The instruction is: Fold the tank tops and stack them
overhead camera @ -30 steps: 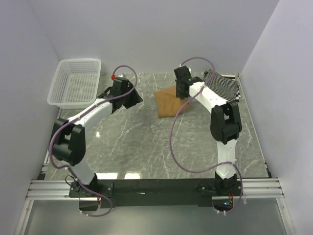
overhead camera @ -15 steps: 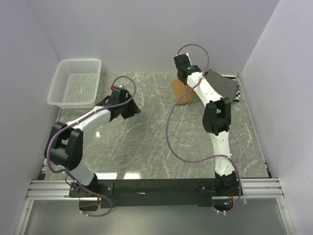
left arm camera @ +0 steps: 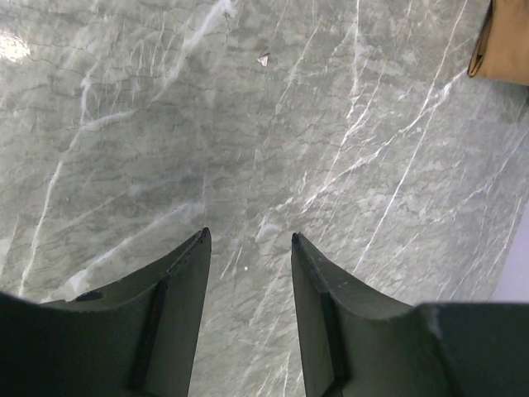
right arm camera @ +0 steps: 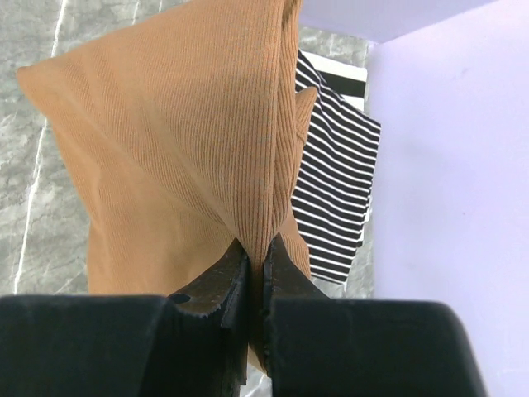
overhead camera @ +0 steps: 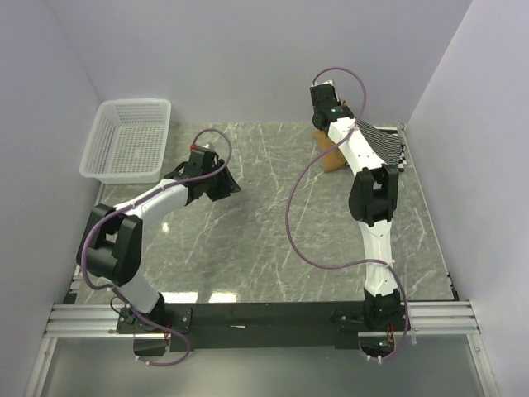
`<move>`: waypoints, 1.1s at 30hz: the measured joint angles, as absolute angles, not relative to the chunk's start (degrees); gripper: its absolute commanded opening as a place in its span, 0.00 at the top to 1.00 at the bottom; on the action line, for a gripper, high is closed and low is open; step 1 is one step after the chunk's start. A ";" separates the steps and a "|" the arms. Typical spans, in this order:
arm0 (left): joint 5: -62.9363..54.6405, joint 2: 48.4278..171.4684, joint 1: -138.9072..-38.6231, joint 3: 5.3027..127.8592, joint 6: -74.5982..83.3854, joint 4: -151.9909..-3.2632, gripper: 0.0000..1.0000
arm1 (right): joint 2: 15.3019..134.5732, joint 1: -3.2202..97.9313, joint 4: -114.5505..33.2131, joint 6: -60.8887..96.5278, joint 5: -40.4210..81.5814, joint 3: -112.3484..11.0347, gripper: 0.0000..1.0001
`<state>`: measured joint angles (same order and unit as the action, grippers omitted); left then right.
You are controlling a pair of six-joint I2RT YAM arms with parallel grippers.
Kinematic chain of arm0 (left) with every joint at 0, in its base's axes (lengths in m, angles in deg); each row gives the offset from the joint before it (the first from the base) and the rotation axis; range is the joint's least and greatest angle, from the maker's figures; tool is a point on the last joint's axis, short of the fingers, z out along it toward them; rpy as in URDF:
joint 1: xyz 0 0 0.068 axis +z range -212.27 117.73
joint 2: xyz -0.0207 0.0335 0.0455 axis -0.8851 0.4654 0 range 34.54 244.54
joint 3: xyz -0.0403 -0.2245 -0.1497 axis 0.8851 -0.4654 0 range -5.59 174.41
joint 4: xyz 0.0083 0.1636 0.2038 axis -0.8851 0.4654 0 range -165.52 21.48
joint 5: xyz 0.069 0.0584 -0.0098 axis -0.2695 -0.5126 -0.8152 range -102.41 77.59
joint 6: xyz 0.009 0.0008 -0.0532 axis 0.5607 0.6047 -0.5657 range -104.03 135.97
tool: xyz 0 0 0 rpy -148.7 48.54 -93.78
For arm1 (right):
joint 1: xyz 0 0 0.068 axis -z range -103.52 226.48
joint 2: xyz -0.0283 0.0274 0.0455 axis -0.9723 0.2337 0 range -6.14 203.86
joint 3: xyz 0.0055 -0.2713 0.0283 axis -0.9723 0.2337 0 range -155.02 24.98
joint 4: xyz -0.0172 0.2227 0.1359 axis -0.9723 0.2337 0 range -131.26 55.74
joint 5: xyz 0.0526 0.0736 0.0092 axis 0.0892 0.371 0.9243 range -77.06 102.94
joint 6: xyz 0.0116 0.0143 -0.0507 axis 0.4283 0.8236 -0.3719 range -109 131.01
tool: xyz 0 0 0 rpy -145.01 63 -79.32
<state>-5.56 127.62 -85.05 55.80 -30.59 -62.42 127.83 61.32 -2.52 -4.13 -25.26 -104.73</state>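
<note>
The plain tan-brown tank top [right arm camera: 182, 124] hangs bunched from my right gripper [right arm camera: 252, 248], whose jaws are shut on a fold of it. In the top view that gripper [overhead camera: 328, 116] is raised at the back right, and the tan top [overhead camera: 331, 155] dangles below it beside the black-and-white striped tank top [overhead camera: 380, 145], which lies flat in the back right corner. The striped top [right arm camera: 335, 190] also shows behind the tan fabric. My left gripper [left arm camera: 248, 236] is open and empty just above the marble, left of centre [overhead camera: 223, 184]. A tan corner [left arm camera: 504, 41] shows far off.
A white mesh basket [overhead camera: 128, 141] stands at the back left corner of the marble table [overhead camera: 273, 240]. White walls close in the back and both sides, and the right wall [right arm camera: 446, 207] is close to the striped top.
My right gripper has lifted the tan top off the table and carried it right, toward the striped top. My left gripper has drawn back slightly, still open.
</note>
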 measured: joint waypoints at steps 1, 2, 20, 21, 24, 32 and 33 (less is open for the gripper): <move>-5.47 127.75 -85.07 55.80 -30.59 -62.49 0.51 | 127.83 61.32 -2.70 -4.55 -25.26 -104.73 1.00; -5.25 127.97 -85.07 55.80 -30.57 -62.55 0.51 | 127.83 61.35 -2.78 -4.98 -25.26 -104.75 1.00; -4.18 130.07 -85.49 55.80 -30.35 -62.77 0.52 | 127.22 62.88 -3.57 -7.45 -24.58 -106.11 1.00; -4.16 130.31 -85.53 55.80 -30.33 -62.75 0.52 | 126.91 63.18 -3.62 -7.43 -24.23 -106.00 1.00; -4.14 130.72 -85.62 55.80 -30.22 -62.75 0.52 | 125.27 64.47 -3.72 -6.93 -23.33 -105.85 1.00; -4.03 131.20 -85.77 55.82 -30.20 -62.75 0.52 | 122.65 68.82 -4.38 -4.22 -19.46 -105.83 1.00; -4.03 131.25 -85.77 55.82 -30.20 -62.75 0.52 | 122.63 69.13 -4.36 -3.80 -18.79 -105.83 1.00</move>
<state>-4.03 131.25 -85.77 55.82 -30.20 -62.75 122.63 69.13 -4.36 -3.80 -18.79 -105.83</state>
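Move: The right hand already pinches the brown tank top. The black-striped top on the stack lies about 9 cm to its right, 2 cm ahead and some 16 cm below. The white-striped top beneath it is centred roughly 11 cm right of the hand, also 2 cm ahead. From the open, idle left hand, the black-striped top is around 38 cm to the right, 21 cm ahead and 10 cm below. Slowly upward at first, barely more than 1 cm, then faster to the right and up together, the right hand carries the brown tank top across the striped stack, about 6 cm rightward and 5 cm higher in all. Its fingers keep their pinch and tip slightly upward, under 10 degrees. The left hand sinks some 2 cm over bare table, fingers still parted. ##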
